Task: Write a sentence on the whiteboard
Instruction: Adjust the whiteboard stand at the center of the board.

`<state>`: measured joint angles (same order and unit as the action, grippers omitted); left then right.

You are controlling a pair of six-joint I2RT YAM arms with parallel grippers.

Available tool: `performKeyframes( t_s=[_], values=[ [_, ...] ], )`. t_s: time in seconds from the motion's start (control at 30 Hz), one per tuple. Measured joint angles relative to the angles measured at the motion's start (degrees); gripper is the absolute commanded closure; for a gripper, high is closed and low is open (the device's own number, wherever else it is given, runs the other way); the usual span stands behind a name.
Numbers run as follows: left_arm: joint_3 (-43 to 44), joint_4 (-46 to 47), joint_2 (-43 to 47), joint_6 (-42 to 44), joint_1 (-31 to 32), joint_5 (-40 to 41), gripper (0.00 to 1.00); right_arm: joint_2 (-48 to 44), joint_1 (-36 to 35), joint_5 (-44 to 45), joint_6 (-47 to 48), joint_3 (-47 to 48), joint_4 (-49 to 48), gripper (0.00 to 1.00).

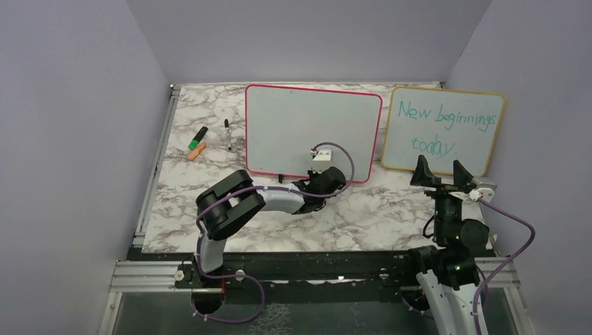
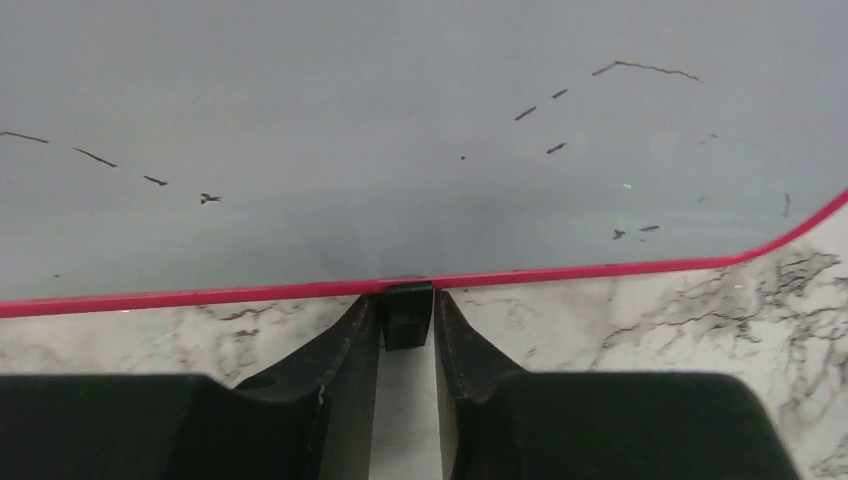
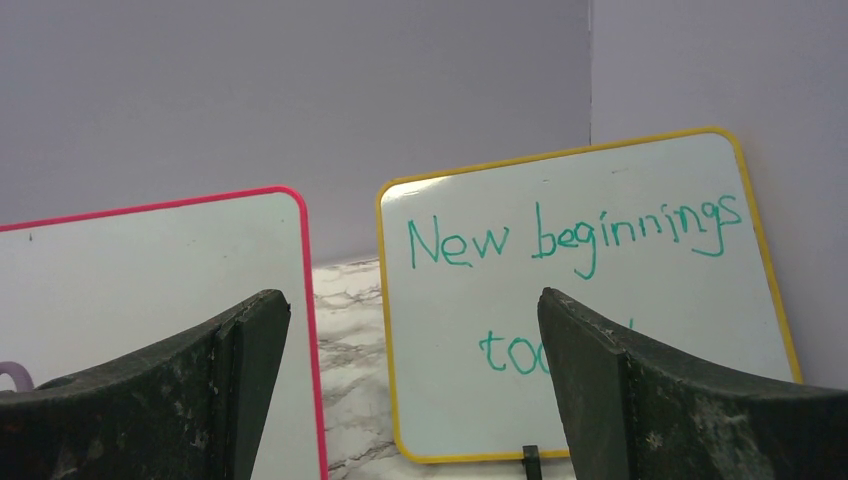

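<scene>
The whiteboard [image 1: 293, 125] with its red-pink frame stands upright at the back middle of the table. It carries only short black flecks [image 2: 95, 157]; no sentence shows on it. My left gripper [image 1: 321, 171] is low at the board's bottom edge. In the left wrist view its fingertips [image 2: 362, 310] flank one small black foot [image 2: 408, 318] under the red frame [image 2: 200, 297], with thin gaps on each side, so it [image 2: 407, 298] is narrowly open. My right gripper [image 1: 440, 174] hangs wide open and empty at the right, facing both boards [image 3: 410, 298].
A yellow-framed board [image 1: 443, 129] with teal writing leans at the back right, also in the right wrist view [image 3: 600, 300]. A green marker [image 1: 197, 137], an orange one [image 1: 196, 151] and a black marker [image 1: 227, 134] lie left of the whiteboard on the marble table [image 1: 209, 188].
</scene>
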<state>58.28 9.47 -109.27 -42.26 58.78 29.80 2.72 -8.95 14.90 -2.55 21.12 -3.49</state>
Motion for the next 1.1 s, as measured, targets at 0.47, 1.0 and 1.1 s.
performKeyframes(
  t_s=[0.47, 1.0, 1.1],
  values=[
    [6.62, -2.99, -2.78, -1.75, 2.69, -3.02, 0.3, -0.02, -0.11, -0.46, 0.0, 0.0, 0.02, 0.0],
    [-9.33, -15.61, 22.99, 0.2, -3.13, 0.85, 0.28, 0.02, -0.11, -0.66, 0.02, -0.09, 0.0, 0.0],
    [-12.37, -15.61, 23.04, 1.11, -8.22, 0.44, 0.32, 0.15, -0.11, -0.68, 0.02, -0.09, 0.0, 0.0]
  ],
)
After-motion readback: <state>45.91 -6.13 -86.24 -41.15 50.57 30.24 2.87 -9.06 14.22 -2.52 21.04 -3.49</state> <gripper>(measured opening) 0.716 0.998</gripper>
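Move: The pink-framed whiteboard's right stand foot is still pinched between the left fingertips, right at the hand point, while its left stand foot lies about 14 cm to the left, roughly level and at the same height. The board's middle is some 10 cm ahead, 4 cm left and 7 cm higher. From the right hand, the left stand foot is about 43 cm left, 8 cm ahead and 28 cm below. The whiteboard's right stand foot is drawn right by the left hand, which travels about 4 cm that way as its fingers open and let go. The hand then backs off about 3 cm while rising, and sweeps some 16 cm left, arcing up and then sinking and coming forward again towards the left stand foot, fingers wide open and wrist turning slightly counter-clockwise. ##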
